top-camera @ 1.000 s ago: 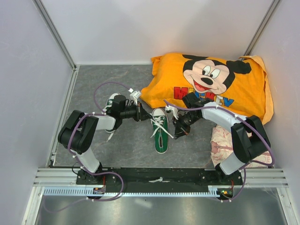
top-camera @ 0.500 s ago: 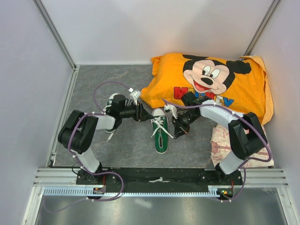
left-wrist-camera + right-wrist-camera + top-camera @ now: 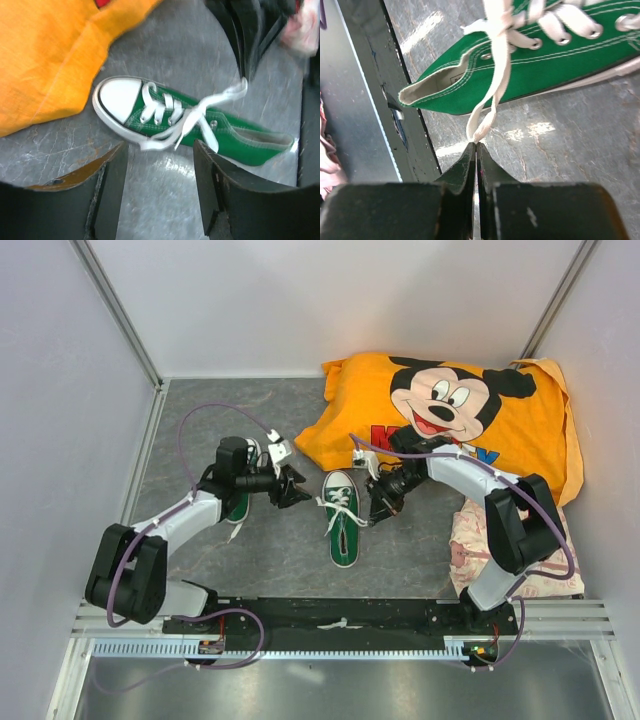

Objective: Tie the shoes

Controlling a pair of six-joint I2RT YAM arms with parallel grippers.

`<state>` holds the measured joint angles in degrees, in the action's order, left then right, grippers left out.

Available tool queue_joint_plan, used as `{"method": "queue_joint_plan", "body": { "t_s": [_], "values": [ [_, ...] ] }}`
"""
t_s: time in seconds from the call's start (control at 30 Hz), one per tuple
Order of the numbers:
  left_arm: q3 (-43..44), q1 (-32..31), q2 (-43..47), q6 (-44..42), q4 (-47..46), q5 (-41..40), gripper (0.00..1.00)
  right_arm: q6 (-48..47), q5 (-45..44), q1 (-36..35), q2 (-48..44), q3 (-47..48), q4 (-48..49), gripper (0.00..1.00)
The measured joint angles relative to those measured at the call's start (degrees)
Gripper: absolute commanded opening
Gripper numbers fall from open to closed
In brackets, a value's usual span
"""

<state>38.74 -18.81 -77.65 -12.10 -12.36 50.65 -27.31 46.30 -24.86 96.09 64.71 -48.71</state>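
One green shoe (image 3: 342, 520) lies in the middle of the grey floor with its white toe cap pointing away from the arm bases; it also shows in the left wrist view as a shoe (image 3: 200, 122) seen from a slant. Its white laces (image 3: 338, 502) are crossed and loose. My left gripper (image 3: 293, 490) hangs just left of the toe, open and empty, fingers (image 3: 112, 185) wide apart. My right gripper (image 3: 477, 145) is shut on a loop of lace (image 3: 492, 85) beside the shoe's heel opening. A second green shoe (image 3: 239, 508) lies mostly hidden under my left forearm.
An orange Mickey Mouse cloth (image 3: 450, 420) fills the back right and reaches close to the shoe's toe. A pink cloth (image 3: 470, 545) lies at the right by the right arm's base. Pale walls close in the floor on three sides.
My left gripper has opened, let go of the lace and drawn back to the left, the arm swinging outward. My right gripper has shifted slightly and still pinches its lace.
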Motion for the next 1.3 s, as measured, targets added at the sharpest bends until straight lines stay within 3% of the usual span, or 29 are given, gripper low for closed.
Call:
{"method": "queue_joint_plan", "body": {
  "t_s": [0.23,0.47,0.6,0.73,0.8,0.93,1.3],
  "values": [
    [2.51,-4.70,-2.75,-25.49,9.31,0.55,0.60,2.47,1.88,2.60,2.36,1.05,-0.07,0.06],
    [4.07,-10.36,-7.02,-38.51,11.08,0.00,0.56,4.24,3.56,2.67,3.65,2.12,-0.04,0.11],
    [5.01,-11.72,-8.66,-41.48,11.87,-1.22,0.45,4.61,4.09,3.02,3.78,2.36,-0.11,0.22],
    [6.01,-12.48,-10.34,-43.10,12.04,-2.73,0.16,3.41,4.26,3.13,3.78,2.60,-1.46,0.36],
    [6.01,-12.57,-10.49,-43.98,12.24,-3.19,0.09,2.34,4.24,3.13,3.82,3.04,-2.99,0.41],
    [5.90,-12.57,-10.36,-45.24,12.26,-4.07,0.02,-0.57,4.39,3.30,4.39,5.46,-6.93,0.42],
    [1.68,-12.55,-4.33,-49.99,12.41,-4.04,0.02,-1.11,5.95,5.33,10.47,12.72,-9.51,0.40]
  ]
}}
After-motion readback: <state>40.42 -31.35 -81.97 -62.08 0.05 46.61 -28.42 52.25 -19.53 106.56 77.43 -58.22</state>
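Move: From my open left hand, the end of the left lace loop is about 5 cm to the right, 2 cm back and 6 cm down. The knot is some 9 cm right and 5 cm back, with the green shoe under it; the other shoe stands 18 cm to the left, about level. My right hand still pinches the tip of the right loop, with the knot about 6 cm to its left and 3 cm ahead. I bring my left hand down and to the right about 5 cm and a little back, rolling some 30 degrees, swinging clockwise and dipping the fingers, then pinch the left loop and ease back slightly with it. My right hand stays nearly still while its fingers part and release the right loop, then moves roughly 3 cm forward and a bit up, staying open. ##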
